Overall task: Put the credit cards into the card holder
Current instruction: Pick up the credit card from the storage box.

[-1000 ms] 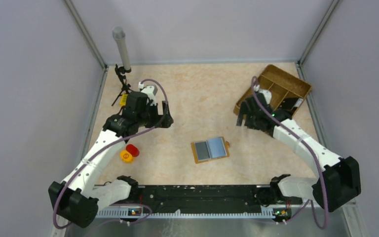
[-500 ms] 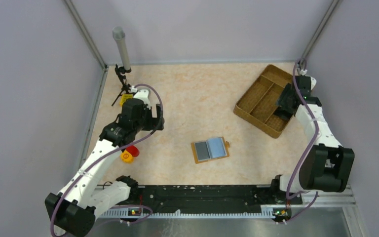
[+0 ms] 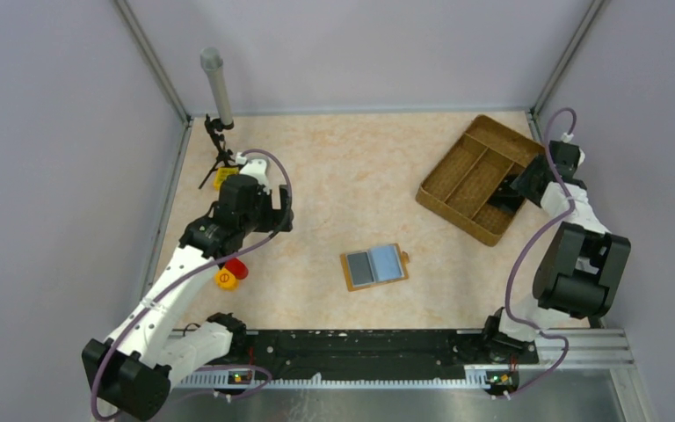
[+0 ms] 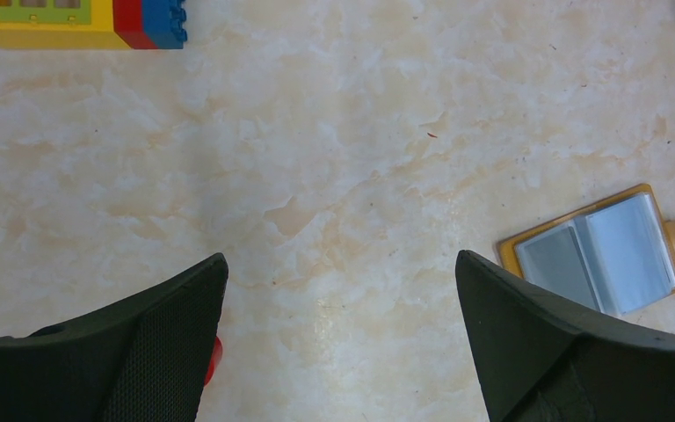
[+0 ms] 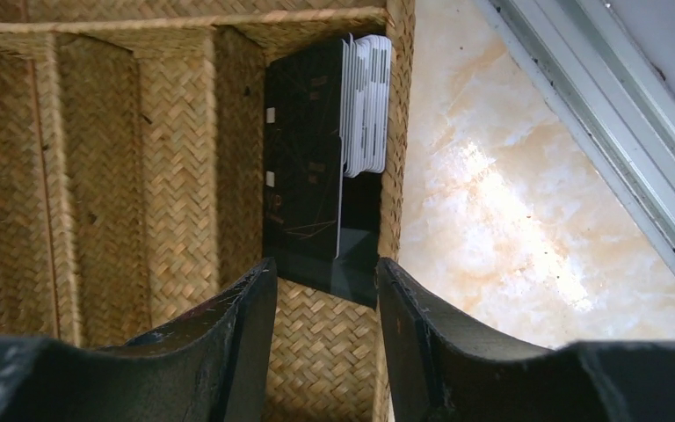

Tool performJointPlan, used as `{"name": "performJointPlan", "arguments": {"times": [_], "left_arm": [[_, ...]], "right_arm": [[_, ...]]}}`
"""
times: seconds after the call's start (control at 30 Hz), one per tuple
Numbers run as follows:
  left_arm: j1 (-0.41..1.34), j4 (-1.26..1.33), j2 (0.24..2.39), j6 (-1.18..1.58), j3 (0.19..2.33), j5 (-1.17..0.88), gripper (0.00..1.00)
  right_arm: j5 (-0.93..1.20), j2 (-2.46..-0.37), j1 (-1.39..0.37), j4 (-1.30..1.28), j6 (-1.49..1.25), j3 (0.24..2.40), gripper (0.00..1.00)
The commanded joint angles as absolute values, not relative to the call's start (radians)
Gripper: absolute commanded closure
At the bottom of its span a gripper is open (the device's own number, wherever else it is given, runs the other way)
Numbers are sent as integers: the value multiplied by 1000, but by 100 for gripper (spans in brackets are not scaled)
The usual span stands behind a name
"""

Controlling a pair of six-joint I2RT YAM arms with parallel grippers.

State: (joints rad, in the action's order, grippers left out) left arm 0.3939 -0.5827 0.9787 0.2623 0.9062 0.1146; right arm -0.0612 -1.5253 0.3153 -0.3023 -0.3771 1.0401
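Observation:
The orange-tan card holder (image 3: 374,266) lies open on the table's middle, with a grey card and a light blue card showing in its clear sleeves; the left wrist view has the card holder (image 4: 593,255) at right. A stack of black credit cards (image 5: 309,167) stands on edge in the woven tray's end compartment, with white-edged cards (image 5: 367,101) beside it. My right gripper (image 5: 325,286) reaches into that compartment, jaws partly apart, and the stack's near end lies between the fingertips without visible contact. My left gripper (image 4: 338,264) hangs wide open over bare table, left of the holder.
The brown woven tray (image 3: 470,171) sits at the back right, close to the cage rail (image 5: 598,132). A yellow-red-blue toy block (image 4: 70,18) and a grey post on a tripod (image 3: 218,88) stand at back left. Small red and yellow pieces (image 3: 231,272) lie under the left arm.
My right arm swung from the tray's left side round to its right end, and its jaws narrowed around the black cards' end. The left arm drew back slightly.

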Motion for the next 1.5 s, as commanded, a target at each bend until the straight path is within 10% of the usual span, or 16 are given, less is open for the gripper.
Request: {"name": "performJointPlan", "arguments": {"times": [0.0, 1.47], "left_arm": [[391, -541, 984, 250, 901, 121, 1], [387, -542, 997, 255, 899, 104, 1]], "right_arm": [[-6, -1577, 345, -229, -375, 1054, 55], [31, -1503, 367, -175, -376, 1067, 100]]}}
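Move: The black credit card lies in the storage box about 6 cm below the right hand, some 2 cm ahead and 1 cm to its left. The fanned white-edged cards are roughly 5 cm ahead and 4 cm to the hand's right; the storage box's middle is about 12 cm to its left and 2 cm ahead. From the left hand, the black card is far off, about 64 cm to the right, 10 cm ahead and 13 cm lower. Down first, about 5 cm and a couple of centimetres forward: the right hand dips into the right-hand compartment over the near part of the black card, its half-open fingers narrowing as they go. Low down it dwells briefly while they close further, then it climbs some 6 cm back out, tipping slightly upward, and the fingers end fully shut. ##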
